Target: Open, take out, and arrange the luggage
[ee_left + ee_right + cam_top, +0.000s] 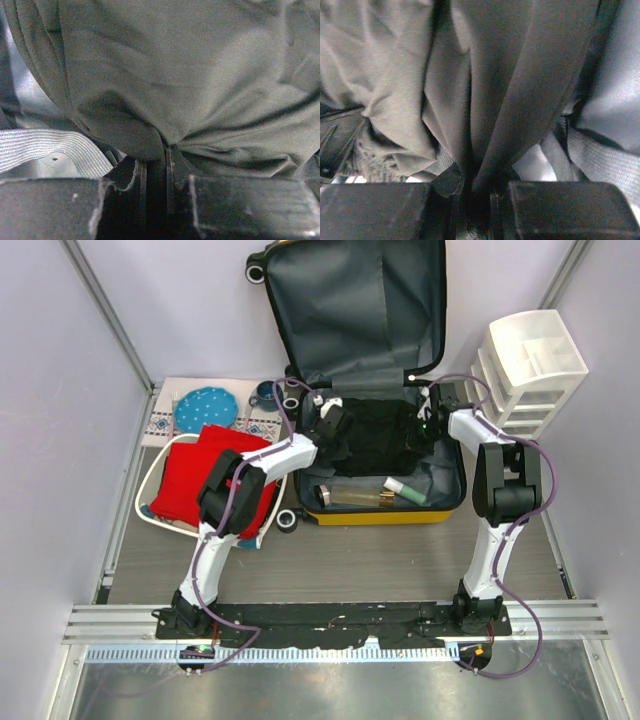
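Observation:
The yellow luggage [380,517] lies open on the table, its dark-lined lid [360,310] standing up at the back. A black garment [375,435] is bunched in the lower half. At the garment's left edge, my left gripper [332,423] is shut on a fold of the cloth; in the left wrist view the fabric [190,75] runs down into the nearly touching jaws [165,150]. On the garment's right edge my right gripper [424,426] pinches a fold of the same cloth [520,90] between its jaws [475,175].
A green bottle with a white cap [405,492] and a clear tube [355,497] lie at the suitcase's front. A white drawer unit [530,370] stands to the right. On the left are a white basket [150,510] with red cloth [215,485], a blue plate [207,408] and a blue cup [265,393].

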Robot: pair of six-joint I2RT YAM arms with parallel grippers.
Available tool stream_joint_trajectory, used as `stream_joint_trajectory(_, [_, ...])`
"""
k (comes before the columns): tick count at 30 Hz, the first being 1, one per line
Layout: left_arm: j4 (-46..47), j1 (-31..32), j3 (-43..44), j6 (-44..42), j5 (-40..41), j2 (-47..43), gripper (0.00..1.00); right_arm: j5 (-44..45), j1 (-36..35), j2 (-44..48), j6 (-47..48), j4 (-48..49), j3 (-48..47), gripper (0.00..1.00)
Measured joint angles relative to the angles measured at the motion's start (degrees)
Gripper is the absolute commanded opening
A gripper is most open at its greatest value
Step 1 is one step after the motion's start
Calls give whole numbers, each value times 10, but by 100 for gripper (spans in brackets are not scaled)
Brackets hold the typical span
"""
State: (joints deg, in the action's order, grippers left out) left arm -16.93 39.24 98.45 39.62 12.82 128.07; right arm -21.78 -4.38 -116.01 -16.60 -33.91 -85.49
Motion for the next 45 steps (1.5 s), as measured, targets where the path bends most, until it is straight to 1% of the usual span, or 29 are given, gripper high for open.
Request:
stream_joint_trajectory(9, [9, 1, 0, -57, -20, -26, 0, -29, -5, 84, -2, 1, -3, 1])
stream_joint_trajectory(14, [13, 1, 3, -78, -22, -49, 0, -35, -7, 100, -3, 1, -4, 1])
stream_joint_trajectory(17, [13, 1, 21, -88, -22, -51, 0, -33, -7, 100, -3, 0, -4, 1])
stream_joint_trajectory(18, [11, 1, 26, -88, -24, -51, 13, -31, -7, 100, -3, 0, -4, 1])
stream_joint_trajectory(20, [8, 1, 36, -85, -33, -50, 27, -25, -6, 100, -3, 0, -3, 1])
stream_joint_trajectory(21, [9, 1, 36, -80, -40, -50, 38, -23, -6, 100, -3, 1, -2, 1])
stream_joint_trajectory(23, [9, 1, 33, -65, -53, -50, 44, -18, -3, 100, -5, 0, 3, 1])
stream_joint_trajectory(24, [9, 1, 28, -55, -56, -50, 52, -16, -3, 99, -5, 1, 7, 1])
stream_joint_trajectory(26, [6, 1, 19, -40, -58, -48, 60, -12, -1, 97, -7, 0, 14, 1])
stream_joint_trajectory(27, [3, 1, 16, -33, -59, -44, 71, -10, 0, 96, -8, 2, 19, 1])
stream_joint_trajectory(29, [-1, 1, 15, -25, -59, -33, 83, -7, 0, 92, -10, 4, 24, 1])
stream_joint_trajectory(30, [-5, 1, 15, -22, -58, -27, 87, -7, 1, 89, -12, 5, 26, 1])
stream_joint_trajectory(39, [-12, 0, 14, 3, -53, -1, 87, -4, 5, 74, -14, 9, 29, 1])
stream_joint_trajectory(41, [-10, 0, 14, 11, -51, 4, 88, -4, 6, 73, -15, 9, 29, 1])
stream_joint_trajectory(42, [-11, 0, 14, 18, -49, 7, 92, -4, 6, 72, -16, 9, 29, 1])
stream_joint_trajectory(45, [-13, 0, 14, 28, -34, 11, 93, -4, 8, 70, -16, 9, 29, 1])
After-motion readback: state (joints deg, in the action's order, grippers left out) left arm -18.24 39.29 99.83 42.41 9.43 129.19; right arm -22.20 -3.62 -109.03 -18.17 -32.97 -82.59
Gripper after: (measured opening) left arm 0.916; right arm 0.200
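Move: Both grippers already pinch the black clothes in the open suitcase. Their middle lies about 9 cm right of the left hand and 3 cm ahead, and about 7 cm left of the right hand and 1 cm ahead, at finger height. The clear bottle lies roughly 12 cm back and 3 cm right of the left hand; the green-capped tube lies some 11 cm back and 2 cm left of the right hand. Upward together, both hands raise the pinched black clothes about 8 cm, their fingertips tilting slightly forward and up. At the top the left fingers open wide and that hand sinks back to its starting height, open around the cloth near its cuffs; the right keeps its pinch and comes down only about halfway. ##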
